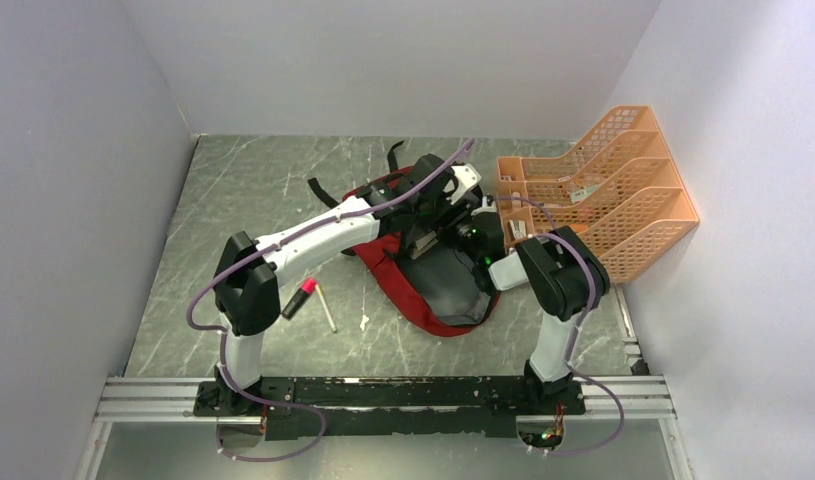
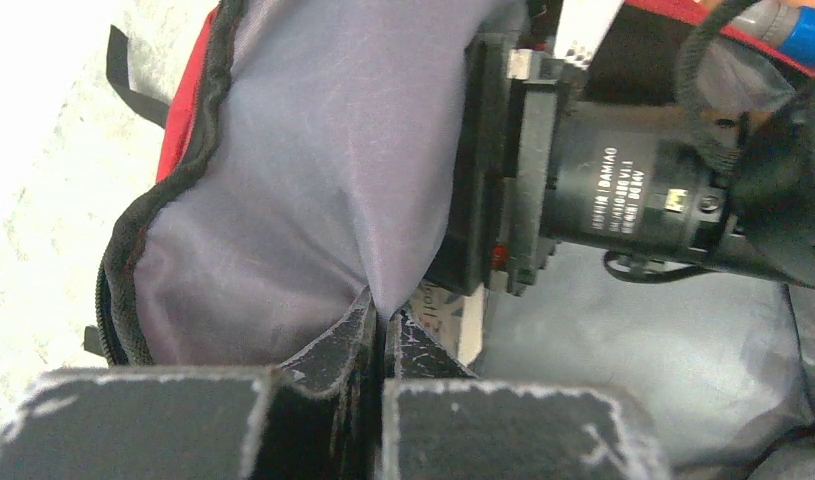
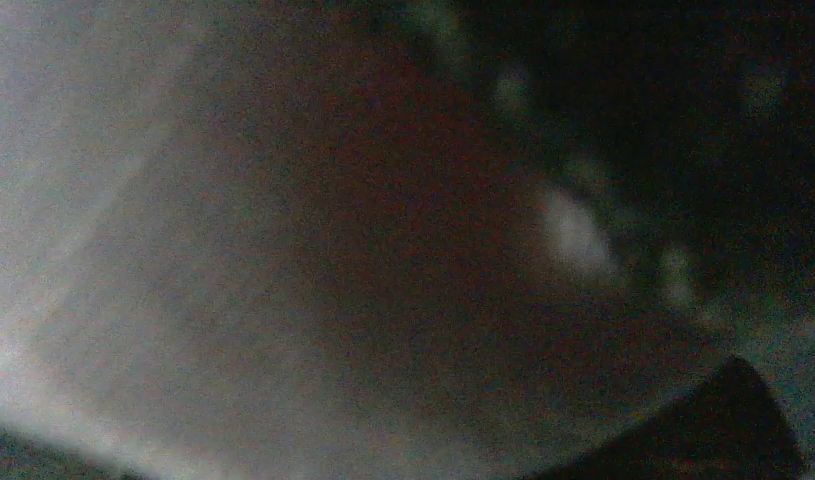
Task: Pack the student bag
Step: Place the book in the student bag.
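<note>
The student bag [image 1: 395,272], dark red with grey lining, lies open in the middle of the table. My left gripper [image 2: 383,325] is shut on a fold of the grey lining [image 2: 303,180] at the bag's mouth and holds it up. My right arm [image 2: 623,200] reaches into the opening, its fingers hidden behind the lining. A pale printed edge [image 2: 453,312] shows just under it. The right wrist view is dark and blurred, filled with grey and red fabric [image 3: 283,250], and its jaws do not show.
An orange mesh file organizer [image 1: 603,190] stands at the right against the wall. On the table left of the bag lie a black marker with a red cap [image 1: 298,298], a thin pale stick [image 1: 326,307] and a small white scrap [image 1: 364,322]. Walls close in on three sides.
</note>
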### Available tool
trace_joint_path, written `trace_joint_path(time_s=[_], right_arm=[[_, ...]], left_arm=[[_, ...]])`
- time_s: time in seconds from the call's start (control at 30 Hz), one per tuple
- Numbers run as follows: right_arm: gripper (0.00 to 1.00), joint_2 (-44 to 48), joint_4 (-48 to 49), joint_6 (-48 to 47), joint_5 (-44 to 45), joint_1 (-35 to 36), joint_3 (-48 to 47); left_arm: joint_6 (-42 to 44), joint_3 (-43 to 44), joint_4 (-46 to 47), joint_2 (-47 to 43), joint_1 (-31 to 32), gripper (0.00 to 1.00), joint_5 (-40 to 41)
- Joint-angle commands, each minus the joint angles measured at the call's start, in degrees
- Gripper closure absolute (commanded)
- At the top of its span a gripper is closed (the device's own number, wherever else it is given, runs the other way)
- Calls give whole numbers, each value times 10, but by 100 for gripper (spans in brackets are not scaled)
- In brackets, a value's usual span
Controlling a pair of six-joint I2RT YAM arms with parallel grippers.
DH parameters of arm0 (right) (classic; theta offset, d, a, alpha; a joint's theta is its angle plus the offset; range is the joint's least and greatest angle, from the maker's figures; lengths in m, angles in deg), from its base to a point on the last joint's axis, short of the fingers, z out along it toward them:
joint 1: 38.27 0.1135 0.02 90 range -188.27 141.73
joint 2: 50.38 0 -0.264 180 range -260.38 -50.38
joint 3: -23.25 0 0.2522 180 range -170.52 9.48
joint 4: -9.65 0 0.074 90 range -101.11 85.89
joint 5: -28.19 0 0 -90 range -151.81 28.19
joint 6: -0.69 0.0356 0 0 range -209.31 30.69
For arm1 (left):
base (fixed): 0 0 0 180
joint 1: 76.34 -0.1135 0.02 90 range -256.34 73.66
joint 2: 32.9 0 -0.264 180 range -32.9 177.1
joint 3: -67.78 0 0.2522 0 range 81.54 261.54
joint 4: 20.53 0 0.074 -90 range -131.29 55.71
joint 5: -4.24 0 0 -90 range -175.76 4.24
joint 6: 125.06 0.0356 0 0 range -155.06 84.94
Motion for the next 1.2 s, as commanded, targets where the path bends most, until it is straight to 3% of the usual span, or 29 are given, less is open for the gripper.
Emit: trace_joint_path(time_s=[0.0, 0.17, 0.4, 0.53, 0.7, 0.9, 1.17], right_arm=[[100, -46, 114, 33, 11, 0, -46], [97, -51, 36, 6, 52, 33, -79], [73, -30, -50, -33, 106, 53, -78], [50, -2, -94, -62, 108, 47, -78], [31, 45, -152, -88, 112, 41, -71], [24, 114, -253, -118, 124, 31, -63], [22, 249, -419, -170, 167, 11, -19]], left_arm=[[-11, 29, 1, -21, 4, 95, -23], [-13, 26, -3, -22, 4, 95, -24], [-8, 12, -2, -24, 4, 95, -11], [-13, 4, -3, -22, 4, 95, -11], [-16, -1, -2, -19, 5, 95, -14], [-15, -1, 0, -14, 4, 95, -11], [-17, 0, 8, -6, 4, 95, -18]])
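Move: The flowered book is already in the right hand's grip; its place in the bag's far end, under the flap, lies about 4 cm ahead, 4 cm left and 4 cm below that hand. The green book lies there too, 4 cm ahead, 3 cm left and 7 cm below the hand. The pinched flap is level fore-and-aft, 2 cm left and 9 cm above. From the left hand, the flowered book's place is 3 cm ahead, straight in line sideways, some 12 cm below. Left keeps flap pinched; right eases the book 3 cm left-forward, opens, withdraws rightwards and up, about 6 cm. ##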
